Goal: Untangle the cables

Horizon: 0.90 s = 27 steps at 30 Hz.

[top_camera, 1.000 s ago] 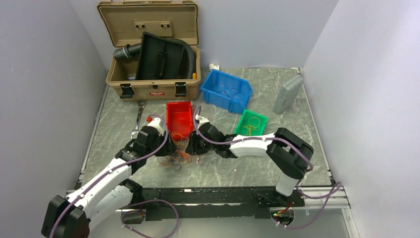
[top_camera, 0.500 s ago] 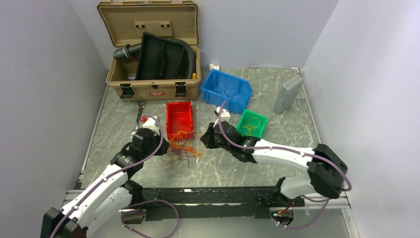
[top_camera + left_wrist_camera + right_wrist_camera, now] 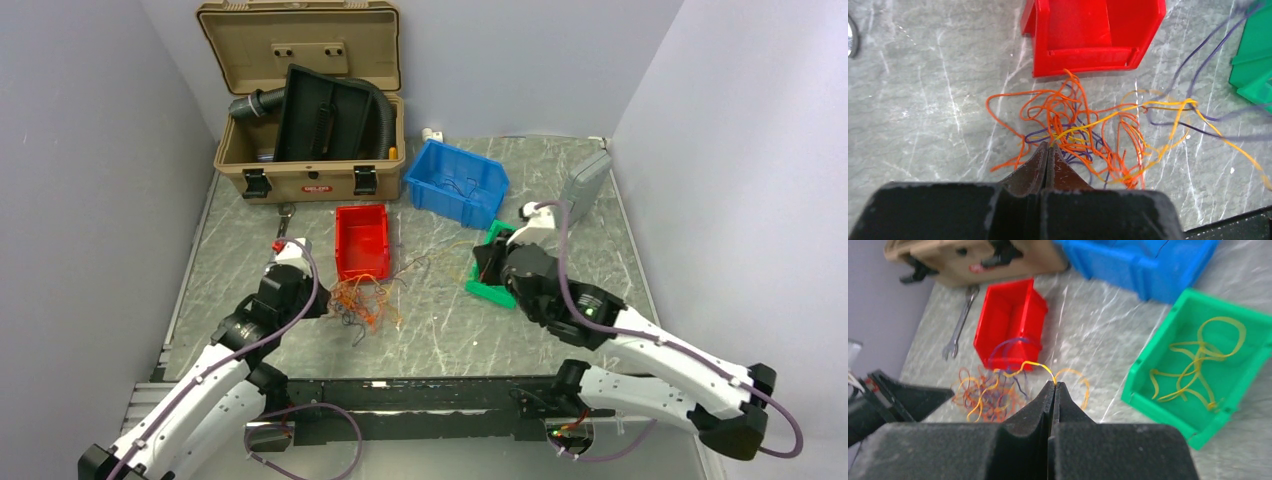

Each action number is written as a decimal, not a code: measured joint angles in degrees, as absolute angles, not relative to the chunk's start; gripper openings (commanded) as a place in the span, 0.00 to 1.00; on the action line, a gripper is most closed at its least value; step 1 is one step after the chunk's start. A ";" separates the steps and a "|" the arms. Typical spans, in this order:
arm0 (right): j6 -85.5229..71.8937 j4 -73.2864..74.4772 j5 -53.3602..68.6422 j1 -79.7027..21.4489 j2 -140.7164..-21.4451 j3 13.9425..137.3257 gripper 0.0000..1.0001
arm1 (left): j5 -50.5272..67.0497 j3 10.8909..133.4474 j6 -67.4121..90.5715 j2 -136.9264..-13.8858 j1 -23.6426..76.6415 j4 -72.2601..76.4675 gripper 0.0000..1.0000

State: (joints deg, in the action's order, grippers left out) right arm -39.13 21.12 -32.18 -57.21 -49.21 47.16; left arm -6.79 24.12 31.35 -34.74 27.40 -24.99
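Observation:
The cables (image 3: 362,300) are a loose tangle of thin orange, yellow and purple strands on the table, just in front of the red bin (image 3: 361,240). My left gripper (image 3: 328,303) is at the tangle's left edge. In the left wrist view it (image 3: 1048,145) is shut on strands of the tangle (image 3: 1083,125). My right gripper (image 3: 484,268) hangs over the green bin (image 3: 487,291). In the right wrist view it (image 3: 1054,384) is shut on a yellow cable (image 3: 1028,366) that runs back to the tangle (image 3: 988,392).
The green bin (image 3: 1143,400) holds loose yellow cables (image 3: 1198,360). A blue bin (image 3: 432,192) sits behind it. An open tan toolbox (image 3: 305,180) with a black hose stands at the back left. A wrench (image 3: 283,225) lies left of the red bin. A grey case (image 3: 582,188) lies at the back right.
My right gripper has drawn away to the right, from the tangle to over the green bin, pulling a yellow strand out with it. My left gripper has stayed at the tangle, shifting slightly back.

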 measured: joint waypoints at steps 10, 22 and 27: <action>-34.20 32.32 -51.90 -57.21 -40.05 60.80 0.00 | -13.34 27.24 35.44 -35.33 27.40 -29.93 0.00; -25.08 31.77 -54.83 -57.10 -35.81 66.19 0.00 | -14.35 27.44 37.34 -35.70 27.40 -31.77 0.00; -21.85 31.68 -50.85 -57.10 -39.79 69.10 0.00 | -11.35 29.80 35.31 -33.82 27.40 -32.18 0.00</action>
State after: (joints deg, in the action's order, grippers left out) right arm -21.85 31.68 -50.85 -57.10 -39.79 69.10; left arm -11.35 29.80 35.31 -33.82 27.40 -32.18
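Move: The right hand already pinches the yellow cable; the green box's middle lies about 13 cm ahead of this hand, 7 cm to its right and 19 cm below. From the same hand the blue box is some 38 cm ahead and 4 cm left, the tangle about 30 cm left and 2 cm ahead. The left hand holds a strand of that tangle, whose middle is roughly 3 cm ahead, 8 cm right and 8 cm below; the red box is 20 cm ahead, 8 cm right. Right hand pulls its yellow cable about 15 cm up and right, eases back left; left hand keeps tangle pinched. ##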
